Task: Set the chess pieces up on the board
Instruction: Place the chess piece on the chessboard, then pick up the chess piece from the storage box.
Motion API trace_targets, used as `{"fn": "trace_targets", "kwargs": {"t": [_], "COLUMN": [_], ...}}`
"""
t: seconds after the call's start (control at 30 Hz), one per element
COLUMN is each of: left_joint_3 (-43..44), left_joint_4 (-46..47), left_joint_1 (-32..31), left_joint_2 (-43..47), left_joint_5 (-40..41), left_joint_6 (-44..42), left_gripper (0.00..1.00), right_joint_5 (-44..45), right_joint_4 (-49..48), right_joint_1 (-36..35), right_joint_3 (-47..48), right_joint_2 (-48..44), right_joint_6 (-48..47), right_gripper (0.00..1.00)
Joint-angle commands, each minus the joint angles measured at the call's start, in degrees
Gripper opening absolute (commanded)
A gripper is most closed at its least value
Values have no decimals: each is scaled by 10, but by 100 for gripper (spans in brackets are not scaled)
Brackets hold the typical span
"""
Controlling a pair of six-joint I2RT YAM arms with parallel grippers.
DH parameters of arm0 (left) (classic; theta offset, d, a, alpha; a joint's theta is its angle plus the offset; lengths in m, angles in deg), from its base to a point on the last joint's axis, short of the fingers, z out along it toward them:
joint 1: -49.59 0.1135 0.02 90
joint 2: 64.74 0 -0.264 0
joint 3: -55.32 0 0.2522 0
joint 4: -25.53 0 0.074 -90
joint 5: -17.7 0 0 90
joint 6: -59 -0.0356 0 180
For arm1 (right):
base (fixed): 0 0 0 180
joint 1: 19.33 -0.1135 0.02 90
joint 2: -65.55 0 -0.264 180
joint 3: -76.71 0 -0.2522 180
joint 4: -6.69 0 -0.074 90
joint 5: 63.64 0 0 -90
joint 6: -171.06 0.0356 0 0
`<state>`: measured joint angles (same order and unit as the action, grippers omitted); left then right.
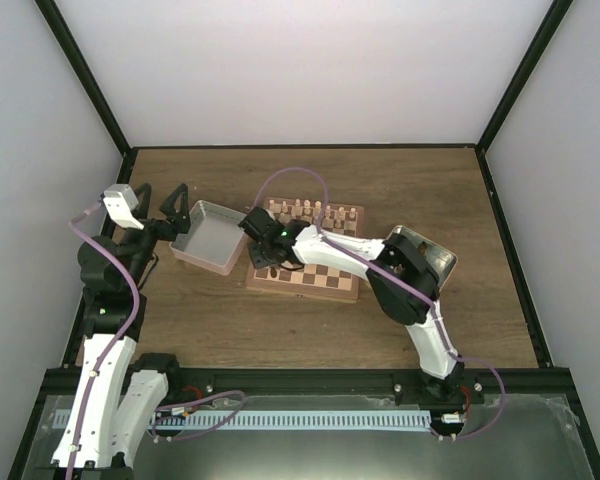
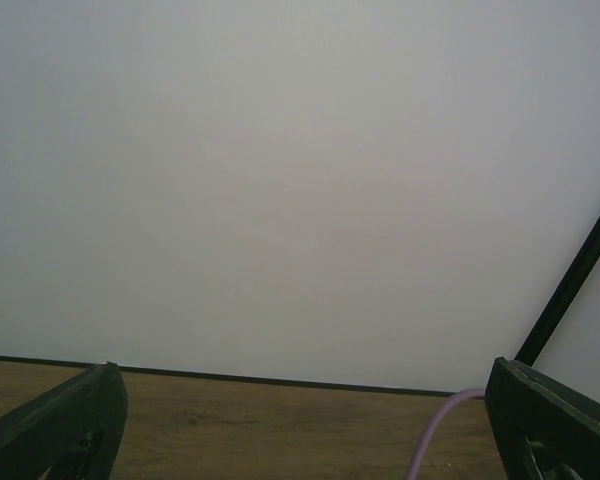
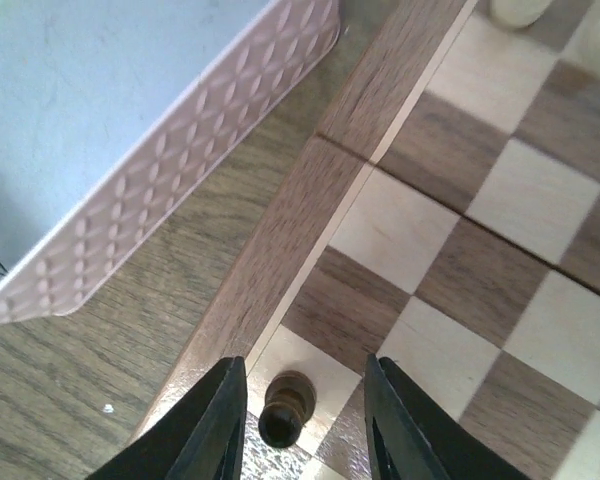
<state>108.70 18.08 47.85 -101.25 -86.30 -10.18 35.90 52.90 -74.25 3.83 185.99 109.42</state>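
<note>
A dark brown chess piece (image 3: 285, 412) stands upright on a light square at the left edge of the board (image 3: 420, 230). My right gripper (image 3: 303, 370) is open around it, one finger on each side, with a gap to the piece on both sides. From above, the right gripper (image 1: 263, 250) hangs over the near left part of the board (image 1: 310, 283). My left gripper (image 1: 165, 205) is raised beside the pink tin, open and empty. In the left wrist view its fingers (image 2: 60, 430) stand wide apart against the white wall.
The pink patterned tin (image 1: 208, 238) lies just left of the board; its wall (image 3: 180, 170) runs close to the board's rim. A metal tin (image 1: 430, 255) sits to the board's right under the right arm. Pale chessmen (image 1: 310, 210) line the far rows. A purple cable (image 2: 435, 430) arcs over the table.
</note>
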Motion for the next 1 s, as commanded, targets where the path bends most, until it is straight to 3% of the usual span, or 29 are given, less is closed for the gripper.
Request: {"fn": "trace_targets", "kwargs": {"t": [0.0,0.43,0.67,0.97], "left_joint_3": [-3,-4,-5,-7], "left_joint_4": [10,6,8,8], "left_joint_1": [4,4,4,4], "left_joint_2": [7,12,12,15], "left_joint_5": [-15,-13,-16,-15], "left_joint_6": [-2,-3,-3,-1], "left_gripper": [100,100,100,100], "right_joint_5": [48,172,227,135], "right_joint_4": [-28,-69,11,-32], "right_joint_1": [11,126,204,368], "right_joint_3": [-15,-336,-430,-544], "right_joint_2": [-80,-400,-491,-524], "right_joint_6": [41,145,210,198], "right_gripper": [35,35,33,32]}}
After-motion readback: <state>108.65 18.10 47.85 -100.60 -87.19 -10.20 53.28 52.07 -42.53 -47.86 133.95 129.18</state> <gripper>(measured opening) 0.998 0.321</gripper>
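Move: Just below the right hand, about 1 cm down between its parted fingers, stands the dark pawn already set on the board. The remaining dark pieces in the tray, the next goal, lie roughly 38 cm to the right, 10 cm back and 4 cm lower. The other dark piece on the board is some 3 cm right and 3 cm back; the empty tray is about 13 cm left and 7 cm ahead. From the idle left hand the dark pieces lie about 60 cm right, 6 cm back and 35 cm down. Rising clear of the dark pawn it has already released, the right hand climbs about 11 cm while swinging quickly across the board, some 37 cm to the right in all. Halfway across it starts sinking, losing about 8 cm as it comes over the tray of dark pieces, still going right and down. The wrist turns nearly 60 degrees clockwise, and the empty fingers stay about a third open. ##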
